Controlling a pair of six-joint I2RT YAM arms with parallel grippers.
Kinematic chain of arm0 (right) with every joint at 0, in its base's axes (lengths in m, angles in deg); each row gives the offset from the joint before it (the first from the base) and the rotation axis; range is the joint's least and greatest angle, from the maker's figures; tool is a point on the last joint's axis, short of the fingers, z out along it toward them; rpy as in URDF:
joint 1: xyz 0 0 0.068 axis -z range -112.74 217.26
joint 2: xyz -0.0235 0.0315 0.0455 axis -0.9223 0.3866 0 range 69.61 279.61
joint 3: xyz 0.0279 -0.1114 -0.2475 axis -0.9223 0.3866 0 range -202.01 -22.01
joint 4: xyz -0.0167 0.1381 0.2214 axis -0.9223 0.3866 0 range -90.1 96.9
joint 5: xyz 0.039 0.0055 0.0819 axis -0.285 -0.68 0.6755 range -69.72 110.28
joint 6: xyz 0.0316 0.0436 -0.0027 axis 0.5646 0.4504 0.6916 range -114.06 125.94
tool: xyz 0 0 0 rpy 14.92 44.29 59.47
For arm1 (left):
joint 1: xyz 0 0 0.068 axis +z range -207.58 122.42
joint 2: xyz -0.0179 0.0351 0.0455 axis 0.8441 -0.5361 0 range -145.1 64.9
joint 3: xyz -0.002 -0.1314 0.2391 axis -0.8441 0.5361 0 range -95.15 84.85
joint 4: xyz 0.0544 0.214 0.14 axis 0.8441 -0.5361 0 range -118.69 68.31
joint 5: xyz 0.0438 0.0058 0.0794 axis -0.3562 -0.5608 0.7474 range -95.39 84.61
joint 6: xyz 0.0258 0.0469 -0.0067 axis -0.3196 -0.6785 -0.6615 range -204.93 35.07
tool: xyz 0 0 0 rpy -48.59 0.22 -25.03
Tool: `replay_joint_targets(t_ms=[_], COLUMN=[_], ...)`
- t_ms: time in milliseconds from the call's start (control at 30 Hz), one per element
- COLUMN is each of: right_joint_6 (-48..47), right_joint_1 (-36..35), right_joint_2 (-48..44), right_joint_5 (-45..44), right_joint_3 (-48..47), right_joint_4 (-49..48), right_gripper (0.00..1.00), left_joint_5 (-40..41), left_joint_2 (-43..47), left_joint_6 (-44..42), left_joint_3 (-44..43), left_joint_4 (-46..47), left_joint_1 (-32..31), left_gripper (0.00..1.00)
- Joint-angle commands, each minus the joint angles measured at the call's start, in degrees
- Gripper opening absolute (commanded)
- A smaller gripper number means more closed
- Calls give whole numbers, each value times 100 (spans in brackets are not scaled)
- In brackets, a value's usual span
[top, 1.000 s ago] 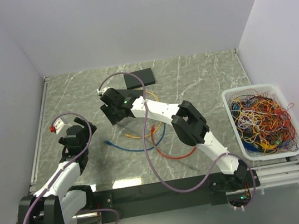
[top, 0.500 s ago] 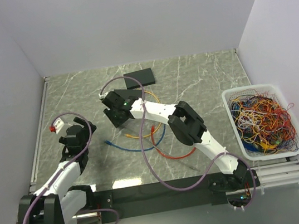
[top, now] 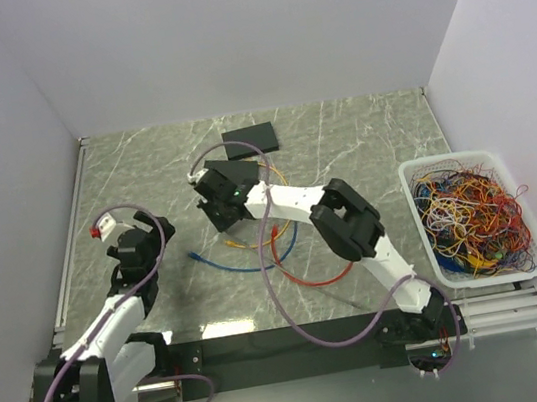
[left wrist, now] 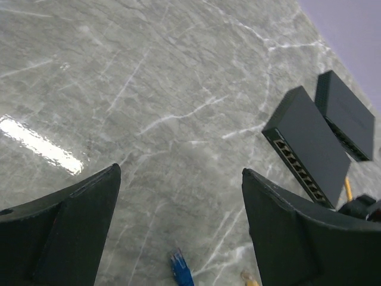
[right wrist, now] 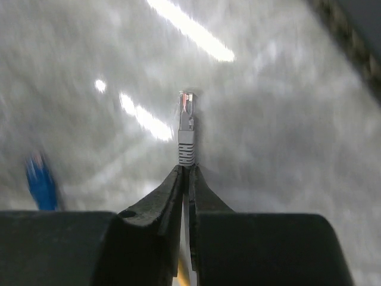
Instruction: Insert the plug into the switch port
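Note:
In the right wrist view my right gripper [right wrist: 186, 171] is shut on the cable just behind a grey plug [right wrist: 186, 136], which sticks out ahead of the fingertips above the marble table. The black switch [top: 250, 139] lies flat at the back middle of the table, beyond my right gripper [top: 221, 206]. One edge of the switch [right wrist: 352, 43] crosses the upper right corner of that wrist view. My left gripper [top: 118, 236] hovers open over the left side with nothing between its fingers. The left wrist view shows the switch [left wrist: 306, 146] with its row of ports facing the arms, and my left gripper [left wrist: 178, 173] open.
Blue, orange and red cables [top: 278, 252] loop on the table near the right arm. A loose blue plug [top: 196, 257] lies left of them, also seen as a blue plug [left wrist: 180, 271]. A white basket [top: 416, 201] full of tangled cables stands at the right edge. Walls enclose the table.
My right gripper has shifted slightly right and toward the near side, and its jaws have closed on the grey plug's cable. The left arm has barely moved.

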Motion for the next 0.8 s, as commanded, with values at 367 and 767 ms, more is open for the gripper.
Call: replay_joint_targets(t_ms=[367, 767], right_joint_6=[40, 428], right_joint_1=[-27, 140], right_joint_2=[-3646, -5133], right_joint_5=[1908, 2956], right_joint_3=[3147, 4439], right_joint_4=[-1679, -3105], right_gripper=[0, 0], left_joint_5=[-2948, -4181], left_joint_2=[2683, 2580], left_joint_6=[149, 1091], left_joint_3=[-152, -960], left_joint_4=[188, -66], left_joint_1=[-3, -195], left_gripper=[88, 60])
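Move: The grey cable's plug, already pinched in the right fingers just above the table, lies some 15 cm to the left hand's right, about 2 cm ahead and 8 cm below. From the right hand, the switch is about 14 cm ahead and 6 cm to the right; the blue plug lies 7 cm back and 7 cm left, the yellow plug about 4 cm back and 2 cm right, all near the hand's height. Keeping its pinch on the grey cable's plug, the right hand first slides low back and right, then lifts quickly away from the switch, some 21 cm up and 14 cm back in all, rolling until fingers and plug point left, nearly level. The left hand, empty, rises about 19 cm while going right and somewhat back, swings clockwise and tips up so its fingers level out towards the plug, and begins to close from wide open, without reaching it. ##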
